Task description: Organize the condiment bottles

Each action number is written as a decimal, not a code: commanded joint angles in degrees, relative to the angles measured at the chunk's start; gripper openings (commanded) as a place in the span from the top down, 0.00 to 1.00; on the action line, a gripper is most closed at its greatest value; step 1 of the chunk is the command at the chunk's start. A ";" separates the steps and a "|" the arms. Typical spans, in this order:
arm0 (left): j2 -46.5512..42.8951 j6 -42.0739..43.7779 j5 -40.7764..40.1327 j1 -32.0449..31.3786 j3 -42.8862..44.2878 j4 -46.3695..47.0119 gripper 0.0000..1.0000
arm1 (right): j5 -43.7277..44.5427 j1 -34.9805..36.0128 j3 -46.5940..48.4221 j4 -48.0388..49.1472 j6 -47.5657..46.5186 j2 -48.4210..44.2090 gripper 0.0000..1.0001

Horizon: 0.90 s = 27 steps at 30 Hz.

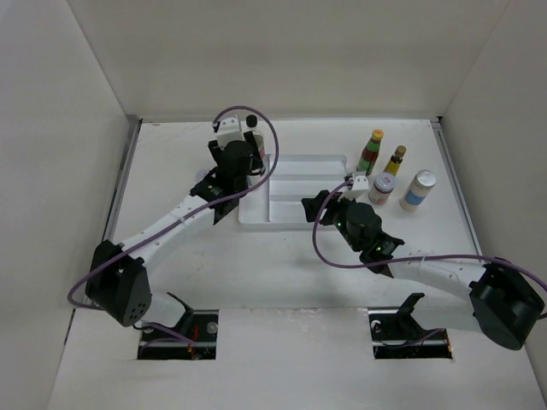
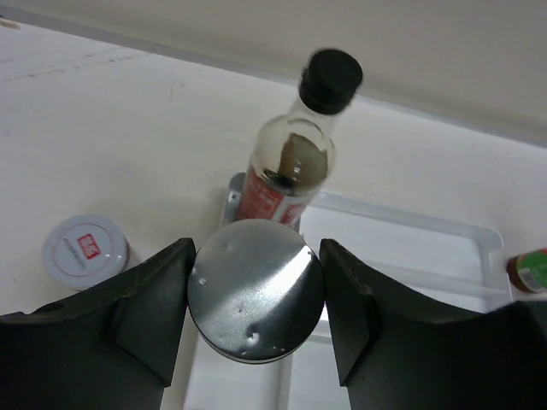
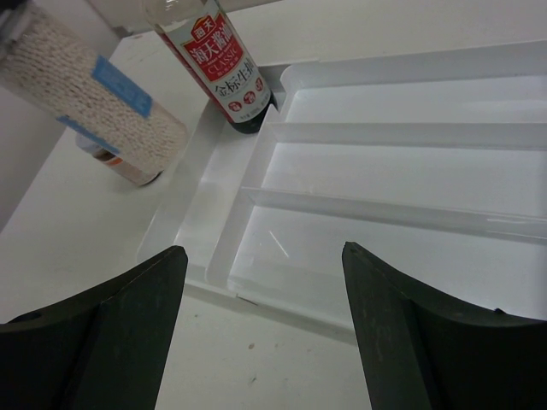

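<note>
My left gripper (image 1: 242, 162) (image 2: 256, 249) is shut on a clear shaker of white granules with a blue label and a metal lid (image 2: 256, 290) (image 3: 85, 94). It holds the shaker tilted at the left edge of the white divided tray (image 1: 295, 184) (image 3: 385, 171). A black-capped, red-labelled bottle (image 1: 250, 141) (image 2: 295, 145) (image 3: 218, 64) stands at the tray's far left corner. A white-lidded jar (image 2: 85, 248) sits on the table left of the tray. My right gripper (image 1: 314, 205) (image 3: 262, 252) is open and empty over the tray's near right edge.
To the right of the tray stand a green yellow-capped bottle (image 1: 372, 151), an amber yellow-capped bottle (image 1: 395, 160), a white-lidded jar (image 1: 382, 190) and a white-lidded shaker (image 1: 419, 190). White walls enclose the table on three sides.
</note>
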 commanded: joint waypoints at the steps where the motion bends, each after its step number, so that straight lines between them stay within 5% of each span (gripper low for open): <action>1: 2.68 0.08 -0.30 -1.57 0.34 10.90 0.74 | 0.54 -0.61 0.02 3.40 0.98 -1.49 0.20; 13: 15.08 3.59 -0.82 -1.22 5.44 15.74 0.73 | 0.36 -0.79 0.02 3.40 0.98 -1.06 0.20; 22: 12.99 3.33 -1.52 -1.66 2.11 15.83 0.32 | 0.28 -0.96 0.10 3.40 0.98 -0.88 0.19; 27: 2.72 3.24 -3.02 -1.66 -3.51 14.60 0.23 | 0.19 -1.05 0.10 3.40 0.98 -1.05 0.19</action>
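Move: My left hand already holds the silver-lidded jar. Its place in the tray's left compartment lies about 4 cm ahead, 4 cm to my right and some 20 cm below. The dark-capped sauce bottle stands about 7 cm beyond that place, and the small white-lidded jar about 4 cm ahead and 10 cm to the left of my left hand, 17 cm down. From my right hand the place is roughly 12 cm ahead, 18 cm left and 12 cm below. I lower the held silver-lidded jar some 9 cm with my left hand, easing it about 4 cm forward and 4 cm right into the left compartment, just on the near side of the sauce bottle, fingers dipping slightly. Then I spread the fingers to let go of the jar and rise about 3 cm, drawing back and left a little. ##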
